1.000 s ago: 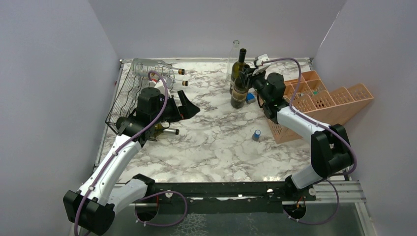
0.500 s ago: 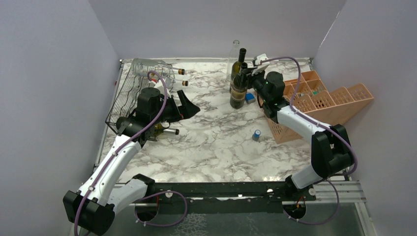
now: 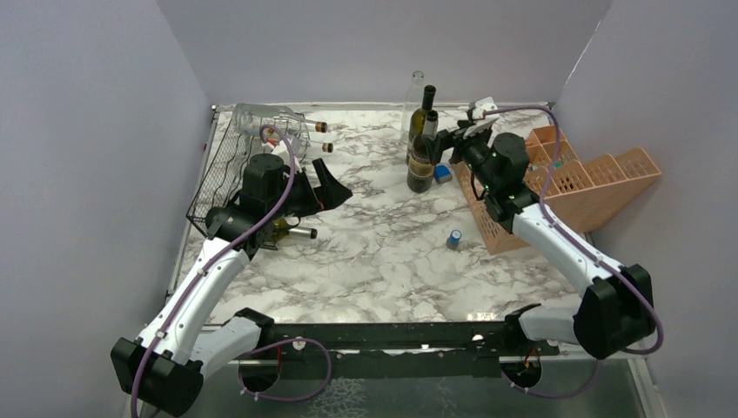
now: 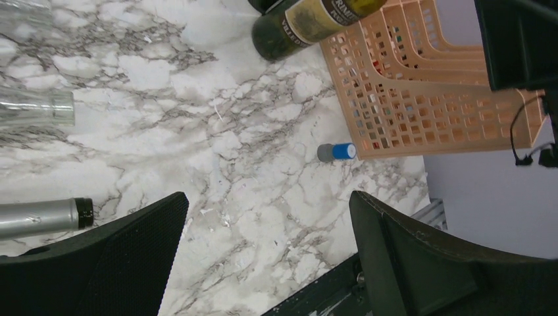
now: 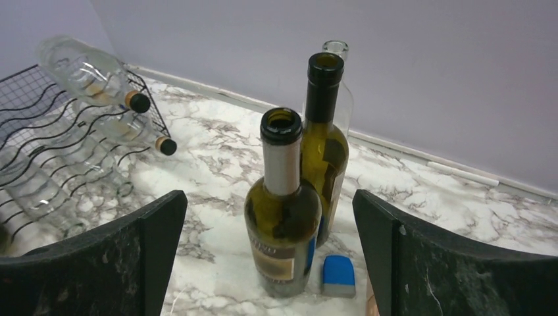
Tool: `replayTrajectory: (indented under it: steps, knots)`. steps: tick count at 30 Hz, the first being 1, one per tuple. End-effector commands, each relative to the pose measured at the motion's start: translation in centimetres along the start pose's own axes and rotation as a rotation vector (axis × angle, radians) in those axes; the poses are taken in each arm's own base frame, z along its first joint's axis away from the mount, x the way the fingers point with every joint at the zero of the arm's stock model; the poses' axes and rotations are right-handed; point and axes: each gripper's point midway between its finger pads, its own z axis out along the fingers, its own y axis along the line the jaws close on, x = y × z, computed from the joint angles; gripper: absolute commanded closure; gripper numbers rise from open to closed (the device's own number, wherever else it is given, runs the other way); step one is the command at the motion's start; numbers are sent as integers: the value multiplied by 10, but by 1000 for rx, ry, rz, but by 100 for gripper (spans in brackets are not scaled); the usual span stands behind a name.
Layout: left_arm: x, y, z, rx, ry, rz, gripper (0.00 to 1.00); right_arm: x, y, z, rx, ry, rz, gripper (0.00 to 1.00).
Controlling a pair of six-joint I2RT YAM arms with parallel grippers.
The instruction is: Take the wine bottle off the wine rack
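The black wire wine rack (image 3: 228, 165) stands at the left; it also shows in the right wrist view (image 5: 46, 131). Two clear bottles (image 3: 270, 122) lie on its upper tiers (image 5: 85, 72). A bottle with a silver neck (image 3: 291, 231) lies low at the rack's near end (image 4: 39, 217). My left gripper (image 3: 335, 193) is open and empty just right of the rack (image 4: 268, 197). A green wine bottle (image 3: 421, 161) stands upright on the table (image 5: 283, 210) in front of another green bottle (image 5: 324, 138). My right gripper (image 3: 448, 144) is open, a little back from it (image 5: 268, 197).
A salmon-orange crate (image 3: 574, 178) stands at the right, under my right arm (image 4: 428, 85). A small blue and grey cylinder (image 3: 454, 238) lies near its corner. A blue block (image 5: 339, 275) lies beside the green bottles. A clear bottle (image 3: 416, 87) stands by the back wall.
My right gripper has let go of the near green bottle and drawn back to the right; the bottle stays standing. The left arm has barely moved.
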Motion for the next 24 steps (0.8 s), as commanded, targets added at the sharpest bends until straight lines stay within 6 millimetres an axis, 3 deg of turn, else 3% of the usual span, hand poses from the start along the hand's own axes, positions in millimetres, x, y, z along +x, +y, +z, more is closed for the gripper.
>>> replayTrajectory:
  steps: [1, 6, 10, 15, 19, 24]
  knots:
    - [-36, 5, -4, -94, -111, 45, 1, 5, 9, -38, -25, 43, 69, 0]
    - [-60, 17, 1, -205, -156, 46, 1, 8, -3, -76, 79, 77, 124, 0]
    - [-82, 31, 7, -282, -202, 23, 1, 6, -15, -94, 190, 93, 226, 0]
    - [-120, 69, 13, -399, -276, -119, 1, 14, -15, -98, 266, 161, 430, 0]
    - [-151, 94, 20, -440, -323, -209, 1, 19, -1, -93, 222, 188, 547, 0]
    - [-179, 105, 32, -462, -356, -220, 2, 1, 23, -91, 56, 179, 497, 0]
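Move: Ahead and to the left of the left hand, the rearmost clear wine bottle lies on the rack, about 30 cm forward, 20 cm left and 14 cm lower. The second corked clear bottle is 6 cm nearer than that one and 3 cm right of it. From the right hand the rearmost bottle is some 20 cm ahead and 43 cm left; the silver-necked bottle stands 5 cm ahead, 2 cm left, with the blue case 7 cm ahead, 5 cm right. Sweeping forward about 15 cm and left some 11 cm with fingers wide open, the left hand heads over the rack towards the rearmost clear bottle, swinging some 30 degrees counter-clockwise. The right hand, already clear and open, keeps backing off the silver-necked bottle, back and a little right, then sinks while tipping its fingers down and rolling left side up. ##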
